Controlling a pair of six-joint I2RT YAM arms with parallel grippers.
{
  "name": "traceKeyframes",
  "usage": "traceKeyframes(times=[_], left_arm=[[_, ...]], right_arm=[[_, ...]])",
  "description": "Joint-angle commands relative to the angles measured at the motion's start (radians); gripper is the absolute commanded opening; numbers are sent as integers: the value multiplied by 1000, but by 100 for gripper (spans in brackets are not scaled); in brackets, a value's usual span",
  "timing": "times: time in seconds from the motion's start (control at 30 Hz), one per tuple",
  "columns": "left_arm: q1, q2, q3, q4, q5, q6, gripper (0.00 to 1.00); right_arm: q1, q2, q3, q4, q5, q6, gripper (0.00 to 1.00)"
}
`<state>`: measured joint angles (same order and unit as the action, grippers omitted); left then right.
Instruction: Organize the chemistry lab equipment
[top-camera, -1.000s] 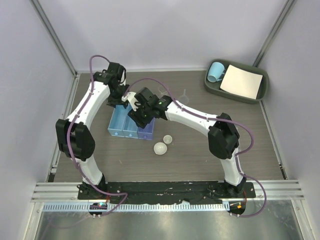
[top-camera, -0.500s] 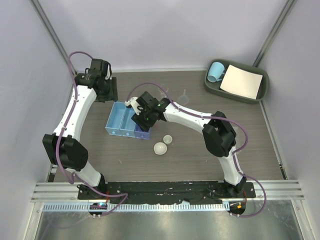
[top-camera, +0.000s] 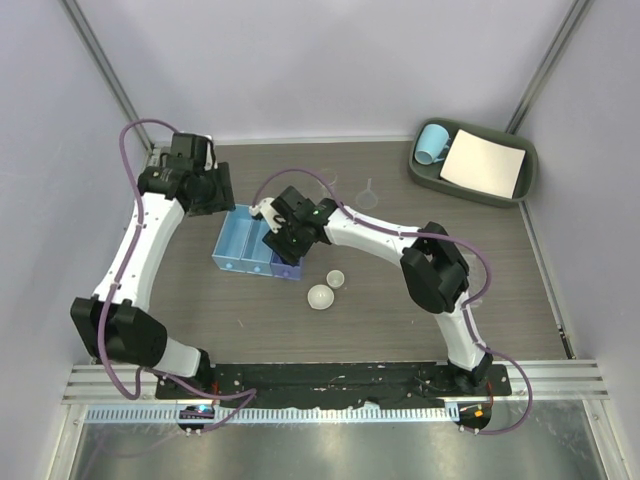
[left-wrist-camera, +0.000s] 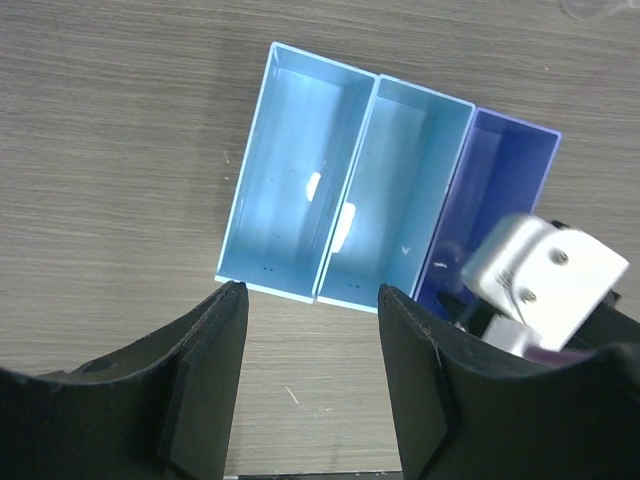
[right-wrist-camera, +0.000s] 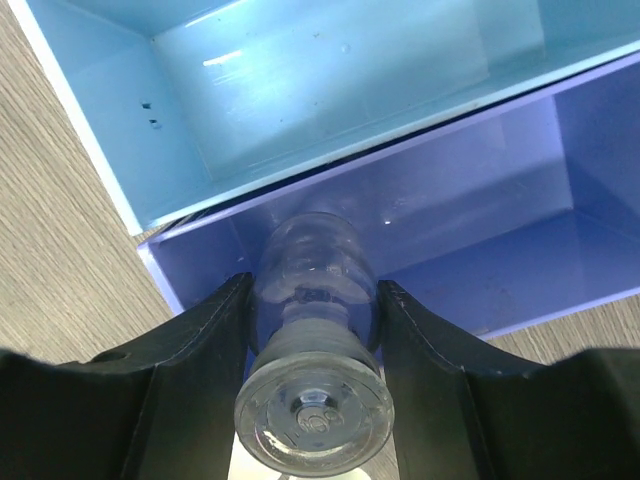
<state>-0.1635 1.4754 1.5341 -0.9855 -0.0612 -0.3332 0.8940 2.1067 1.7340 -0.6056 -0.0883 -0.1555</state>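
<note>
My right gripper (right-wrist-camera: 315, 290) is shut on a small clear bottle (right-wrist-camera: 315, 340), its round top facing the camera. It hangs over the near end of a purple bin (right-wrist-camera: 480, 230), which sits next to a light-blue bin (right-wrist-camera: 300, 80). From above, the right gripper (top-camera: 283, 235) is over the purple bin (top-camera: 290, 268). My left gripper (left-wrist-camera: 312, 300) is open and empty, above bare table just off the light-blue bins (left-wrist-camera: 300, 200); from above, the left gripper (top-camera: 215, 190) is at their far left. Two white round dishes (top-camera: 335, 279) (top-camera: 319, 296) lie right of the bins. A clear funnel (top-camera: 370, 190) lies further back.
A dark green tray (top-camera: 428, 176) at the back right holds a light-blue mug (top-camera: 432, 143) and a white paper sheet (top-camera: 485, 163). Purple-grey walls enclose the table on three sides. The right arm's forearm stretches across the table's middle.
My left arm has swung left, away from the bins. My right gripper, still holding the bottle, has moved lower over the purple bin.
</note>
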Motion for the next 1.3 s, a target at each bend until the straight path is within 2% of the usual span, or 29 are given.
traceKeyframes(times=[0.0,0.13,0.57,0.73,0.93,1.27], left_arm=[[5,-93,-67,74,70,-30,59],[4,-142,-104,87,149,-27,58],[-4,-259,-201,110,204,-18,57],[-16,-274,-233,134,192,-17,58],[-14,-294,-287,169,215,-18,59],[-16,-345,-319,192,242,-18,60]], right_arm=[[0,22,29,3,24,-9,41],[0,39,32,1,30,-9,42],[2,27,4,-14,56,7,44],[5,12,6,-14,73,14,58],[10,-5,51,-42,79,30,68],[19,-33,179,-134,84,63,79]])
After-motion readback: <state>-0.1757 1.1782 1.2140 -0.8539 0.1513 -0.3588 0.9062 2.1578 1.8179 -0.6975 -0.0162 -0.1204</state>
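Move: The right hand already holds the glass bottle upright at the near end of the purple compartment, whose middle lies about 4 cm ahead, 1 cm right and 4 cm lower. The light-blue middle compartment is some 5 cm left and 4 cm ahead of the hand; the white dish is 9 cm back, 7 cm right, the small white cup 5 cm back, 11 cm right. From the left hand the purple compartment is about 16 cm right, 2 cm back, 19 cm down. Right hand lowers the bottle about 2.5 cm in the purple compartment, opens and rises; left backs 6 cm. ##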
